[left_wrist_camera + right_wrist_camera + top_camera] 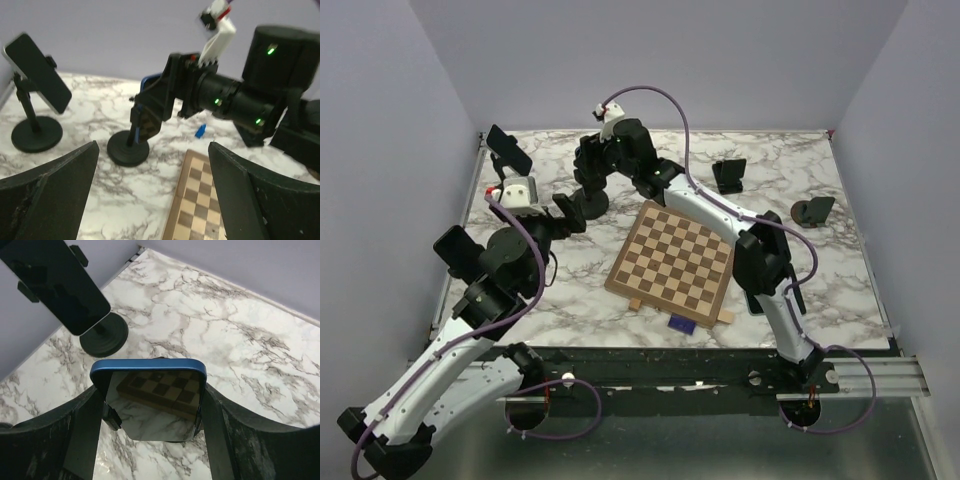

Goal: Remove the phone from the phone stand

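A blue-edged phone [150,400] with a dark, reflective screen sits in the clamp of a black round-based phone stand [128,148] at the table's back left [590,203]. My right gripper [150,407] is shut on the phone, one finger on each long edge. A stand clamp arm still shows at the phone's left edge. In the top view the right gripper [592,165] is over the stand. My left gripper [152,165] is open and empty, high over the marble just in front of the stand's base, beside the chessboard's corner.
A second dark phone [37,72] sits on its own stand [36,134] at the far left. A wooden chessboard [672,255] lies mid-table. Two empty black stands [728,175] [812,211] are at the back right. A small blue object [680,323] lies at the front edge.
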Tool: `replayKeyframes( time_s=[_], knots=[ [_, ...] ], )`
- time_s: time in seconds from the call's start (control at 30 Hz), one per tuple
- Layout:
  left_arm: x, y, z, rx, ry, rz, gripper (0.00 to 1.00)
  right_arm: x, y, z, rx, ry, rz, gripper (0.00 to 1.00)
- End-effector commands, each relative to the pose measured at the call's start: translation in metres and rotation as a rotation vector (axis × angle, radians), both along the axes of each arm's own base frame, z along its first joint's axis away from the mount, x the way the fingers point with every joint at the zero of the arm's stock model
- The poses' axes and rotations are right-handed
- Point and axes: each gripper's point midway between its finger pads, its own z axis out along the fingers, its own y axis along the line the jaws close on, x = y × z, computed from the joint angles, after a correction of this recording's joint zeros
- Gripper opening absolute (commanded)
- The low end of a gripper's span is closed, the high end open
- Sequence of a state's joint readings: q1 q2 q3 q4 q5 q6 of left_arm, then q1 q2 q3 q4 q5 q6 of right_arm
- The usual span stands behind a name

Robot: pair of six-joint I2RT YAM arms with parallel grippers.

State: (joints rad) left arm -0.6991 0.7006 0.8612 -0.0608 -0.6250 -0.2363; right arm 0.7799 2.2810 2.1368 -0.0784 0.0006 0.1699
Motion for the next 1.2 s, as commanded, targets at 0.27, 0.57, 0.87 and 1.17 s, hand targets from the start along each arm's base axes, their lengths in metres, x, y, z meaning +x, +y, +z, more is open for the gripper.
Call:
replayKeyframes(
  time_s=[0.27, 0.57, 0.87, 1.17],
  knots=[
    [0.007, -0.026, -0.152, -0.148, 0.489, -0.254, 0.99, -0.05, 0.002, -0.003, -0.032, 0.098, 0.179, 0.01],
    [0.054, -0.005, -0.166, -0.288, 0.538, -0.171, 0.83, -0.059, 0.007, -0.01, -0.03, 0.14, 0.239, 0.01],
    [0.091, -0.004, -0.144, -0.11, 0.433, -0.229, 0.72, -0.057, 0.01, -0.014, -0.019, 0.174, 0.27, 0.01],
    [0.118, 0.009, -0.144, 0.049, 0.349, -0.186, 0.62, -0.055, 0.011, -0.016, -0.002, 0.196, 0.292, 0.01]
  ],
)
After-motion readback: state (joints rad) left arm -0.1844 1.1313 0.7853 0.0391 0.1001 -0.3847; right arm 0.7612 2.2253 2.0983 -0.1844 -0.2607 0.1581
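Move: The phone stand whose phone the right hand grips has its pole about 22 cm ahead of the left hand, nearly in line with it, and some 25 cm lower; that held phone is about 20 cm ahead, 3 cm right and 12 cm lower. Another loaded stand is some 24 cm ahead and 22 cm left; the chessboard's middle, about 3 cm ahead and 26 cm right. The gripped stand's pole is roughly 3 cm left, 2 cm ahead of and 12 cm below the right hand. Down first, nearly 20 cm, the left hand drops and tips its fingers down by about 30 degrees; it then heads forward some 8 cm towards the pole under the right hand's fingers, rising slightly and levelling a little as its wide-open fingers partly close. The right hand keeps its pinch on the phone's edges and draws it back towards the left hand, turning slightly counter-clockwise. ##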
